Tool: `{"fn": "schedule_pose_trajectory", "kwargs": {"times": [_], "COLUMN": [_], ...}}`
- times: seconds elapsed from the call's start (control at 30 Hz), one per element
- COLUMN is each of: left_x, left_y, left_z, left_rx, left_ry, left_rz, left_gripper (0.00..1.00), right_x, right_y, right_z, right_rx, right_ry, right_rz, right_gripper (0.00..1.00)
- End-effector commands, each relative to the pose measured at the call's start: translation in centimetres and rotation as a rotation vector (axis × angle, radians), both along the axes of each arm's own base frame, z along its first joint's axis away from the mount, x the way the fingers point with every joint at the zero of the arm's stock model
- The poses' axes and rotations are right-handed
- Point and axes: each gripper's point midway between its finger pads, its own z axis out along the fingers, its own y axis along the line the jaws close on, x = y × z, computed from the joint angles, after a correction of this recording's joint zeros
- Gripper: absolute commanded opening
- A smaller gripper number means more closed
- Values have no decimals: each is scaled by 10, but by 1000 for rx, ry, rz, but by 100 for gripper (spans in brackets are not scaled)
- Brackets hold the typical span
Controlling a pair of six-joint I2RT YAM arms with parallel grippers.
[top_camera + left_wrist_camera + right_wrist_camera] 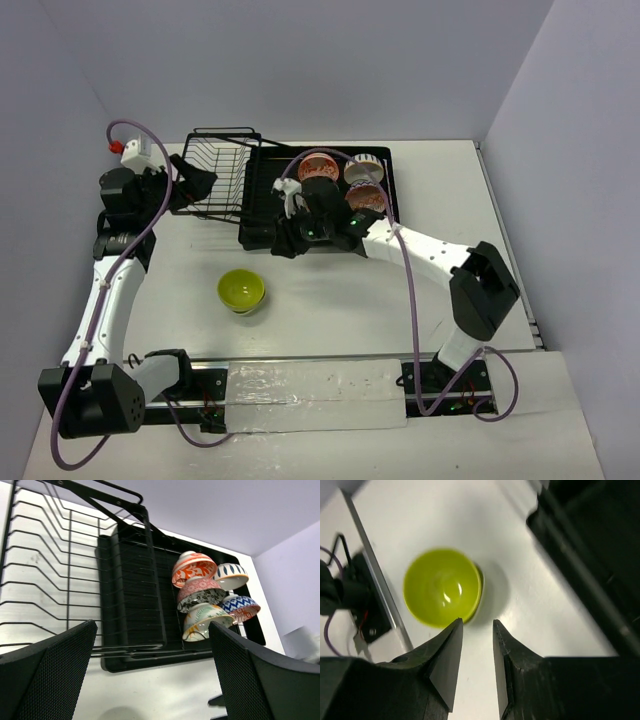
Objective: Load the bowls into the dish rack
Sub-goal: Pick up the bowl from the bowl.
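A lime green bowl (241, 290) (442, 587) stands upright on the white table, in front of the black dish rack (268, 190) (130, 580). Several patterned bowls stand on edge in the rack's right part, among them a red-orange one (194, 567) and a white one with orange leaves (205, 620). My right gripper (285, 240) (477, 625) hovers at the rack's near edge, between the rack and the green bowl; its jaws are slightly apart with nothing between them. My left gripper (195, 185) (152, 625) is wide open beside the wire basket and holds nothing.
The wire basket section (215, 170) (45, 570) is joined to the rack's left side. Grey walls close the back and both sides. A metal rail with taped plastic (310, 385) runs along the near edge between the arm bases.
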Motion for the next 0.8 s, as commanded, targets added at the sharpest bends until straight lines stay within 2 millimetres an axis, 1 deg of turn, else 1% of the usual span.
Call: {"fn": "schedule_pose_trajectory", "kwargs": {"times": [0.0, 0.03, 0.07, 0.17, 0.23, 0.27, 0.3, 0.37, 0.4, 0.6, 0.73, 0.77], "left_x": [1, 0, 1, 0, 1, 1, 2, 2, 3, 2, 2, 2], "left_y": [7, 10, 13, 20, 22, 23, 24, 25, 26, 30, 32, 31], "left_z": [16, 17, 17, 18, 17, 17, 16, 15, 14, 15, 15, 15], "left_rx": [-15, -11, -7, 3, 10, 11, 9, 6, 6, 13, 17, 15], "left_ry": [-57, -62, -64, -69, -66, -66, -62, -61, -56, -62, -64, -64], "left_rz": [10, 17, 27, 56, 67, 70, 74, 71, 74, 90, 98, 96], "left_gripper": [99, 99, 99, 99, 99, 99, 99, 99, 99, 99, 99, 99], "right_x": [-11, -14, -16, -20, -23, -28, -30, -31, -34, -41, -41, -40], "right_y": [-9, -8, -7, -3, -3, 1, 1, 4, 6, 19, 26, 27], "right_z": [-17, -23, -24, -41, -49, -50, -58, -61, -67, -73, -79, -84], "right_rx": [-90, -105, -112, -177, -214, -224, -250, -267, -282, -272, -280, -284], "right_ry": [120, 137, 140, 149, 154, 152, 159, 163, 178, 188, 187, 193], "right_rz": [-25, -26, -20, -27, -30, -21, -15, -18, -12, -2, -4, -6], "right_gripper": [38, 39, 38, 38, 39, 39, 39, 39, 39, 40, 40, 40]}}
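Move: The green bowl, stacked in a lower bowl on the open table, lies about 11 cm to the right hand's left, some 7 cm back and 15 cm below; the lower bowl sits directly beneath it. The flower bowl, in the black tray, is roughly 14 cm ahead, 7 cm to the right and 13 cm down from that hand. From the left hand the green bowl is about 16 cm back, 10 cm right and 25 cm below. Towards the green bowl the right hand sinks about 10 cm and draws back some 5 cm, quick at first and then slower, staying on the bowl's right. Its wrist tips the fingers some 20 degrees more steeply down, fingers still partly open, touching nothing. The left hand eases about 3 cm left, wide open. ##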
